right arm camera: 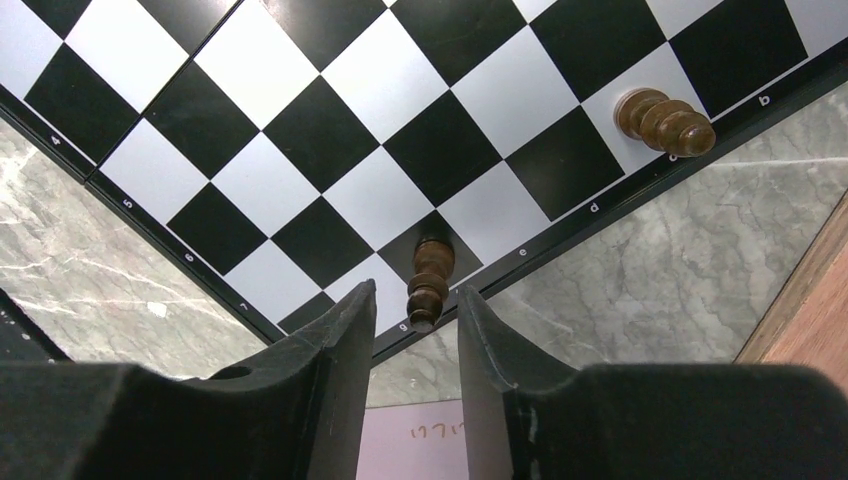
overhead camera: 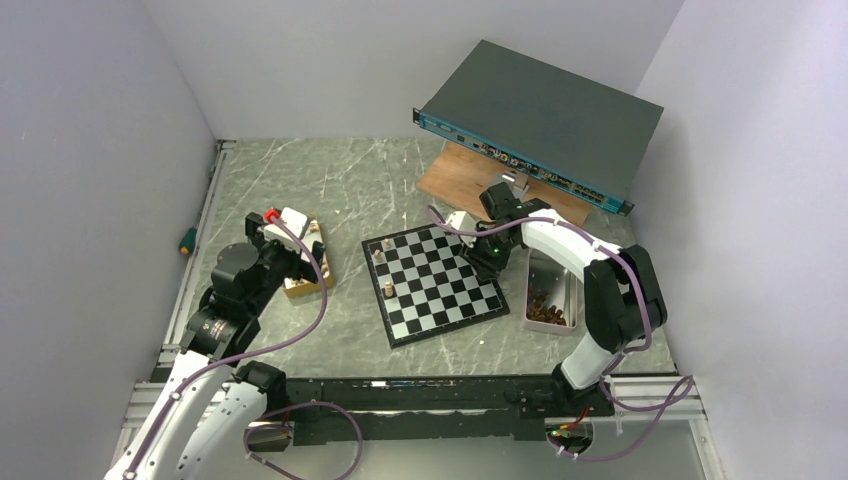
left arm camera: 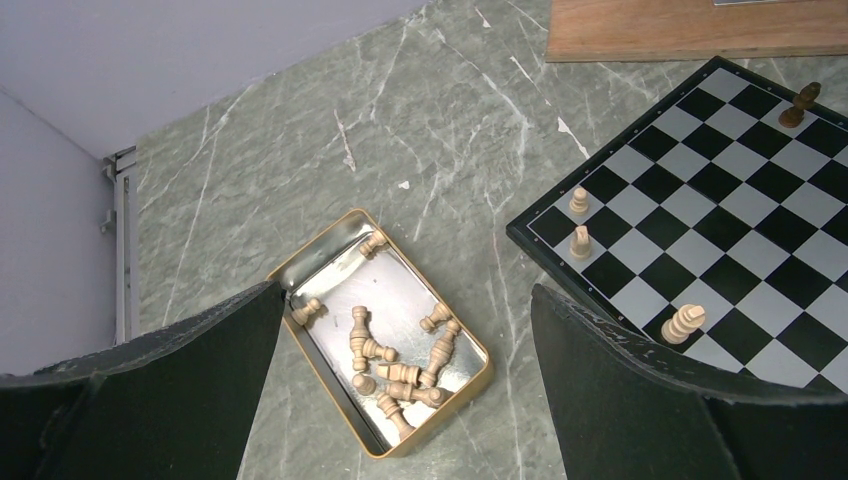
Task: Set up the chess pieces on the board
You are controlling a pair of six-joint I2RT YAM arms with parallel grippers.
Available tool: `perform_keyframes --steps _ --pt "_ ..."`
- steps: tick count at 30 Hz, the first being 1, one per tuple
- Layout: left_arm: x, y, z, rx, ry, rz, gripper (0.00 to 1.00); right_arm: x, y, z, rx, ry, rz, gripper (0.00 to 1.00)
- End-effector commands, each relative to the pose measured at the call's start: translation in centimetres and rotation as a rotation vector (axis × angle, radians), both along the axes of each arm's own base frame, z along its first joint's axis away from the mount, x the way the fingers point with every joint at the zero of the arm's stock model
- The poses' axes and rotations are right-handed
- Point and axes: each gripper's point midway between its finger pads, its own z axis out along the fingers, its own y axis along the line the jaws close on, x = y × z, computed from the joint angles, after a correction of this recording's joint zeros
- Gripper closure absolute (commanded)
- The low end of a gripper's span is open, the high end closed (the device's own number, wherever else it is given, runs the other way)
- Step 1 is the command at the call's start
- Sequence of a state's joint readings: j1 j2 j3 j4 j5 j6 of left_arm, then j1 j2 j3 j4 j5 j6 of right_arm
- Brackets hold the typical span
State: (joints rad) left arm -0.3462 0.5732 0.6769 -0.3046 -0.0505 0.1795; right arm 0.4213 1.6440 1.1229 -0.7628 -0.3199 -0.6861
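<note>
The board (overhead camera: pixel 440 285) lies mid-table, black and silvery checks. My right gripper (right arm camera: pixel 415 295) is open at the board's far right edge. A dark brown piece (right arm camera: pixel 430 283) stands upright between its fingers, with a gap on each side. Another dark piece (right arm camera: pixel 665 122) stands further along that edge. My left gripper (left arm camera: pixel 408 292) hangs wide open above a gold tin (left arm camera: pixel 470 375) holding several light tan pieces (left arm camera: pixel 400 375) lying flat. Three light pieces (left arm camera: pixel 581 242) stand along the board's left edge (left arm camera: pixel 720 210).
A tray (overhead camera: pixel 548 300) of dark pieces sits right of the board, under the right arm. A wooden plank (overhead camera: pixel 470 175) and a grey rack unit (overhead camera: pixel 540 120) stand behind. A small green-handled tool (overhead camera: pixel 187 240) lies by the left wall.
</note>
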Motion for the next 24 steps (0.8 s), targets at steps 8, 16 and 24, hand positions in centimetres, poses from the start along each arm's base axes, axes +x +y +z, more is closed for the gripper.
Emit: perform_keyframes --steps 8,16,24 --pt "0.3 0.2 1.3 -0.012 -0.037 0.013 0.01 -0.5 1.5 1.6 0.086 0.019 0.008 0.48" --pt "0.0 -0.3 1.4 -0.019 -0.032 -0.021 0.01 -0.5 2.2 3.6 0.147 -0.011 0.008 0.32" --pt "0.0 -0.5 1.5 -0.027 -0.041 -0.028 0.01 -0.3 2.1 6.0 0.211 -0.065 0.006 0.3"
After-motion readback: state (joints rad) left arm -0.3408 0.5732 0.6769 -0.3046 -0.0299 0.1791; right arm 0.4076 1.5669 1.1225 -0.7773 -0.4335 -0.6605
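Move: Right between the right hand's parted fingers stands the brown piece it has just set down on a dark square of the board's right edge, its middle about 2 cm below the hand point. The other brown piece is some 6 cm ahead and 3 cm to the left of it, on the same edge row; the right tray's middle is about 13 cm to the hand's right and 1 cm back. From the left hand, the set-down brown piece lies roughly 34 cm to the right, 2 cm ahead and 21 cm below. Opening its already parted fingers wider, from about a third to over two thirds, the right hand first eases about 1.5 cm left and back around the standing brown piece, then climbs nearly 3 cm up away from it. Meanwhile the wrist tilts some 5 to 10 degrees, swinging the fingertips towards the left. ##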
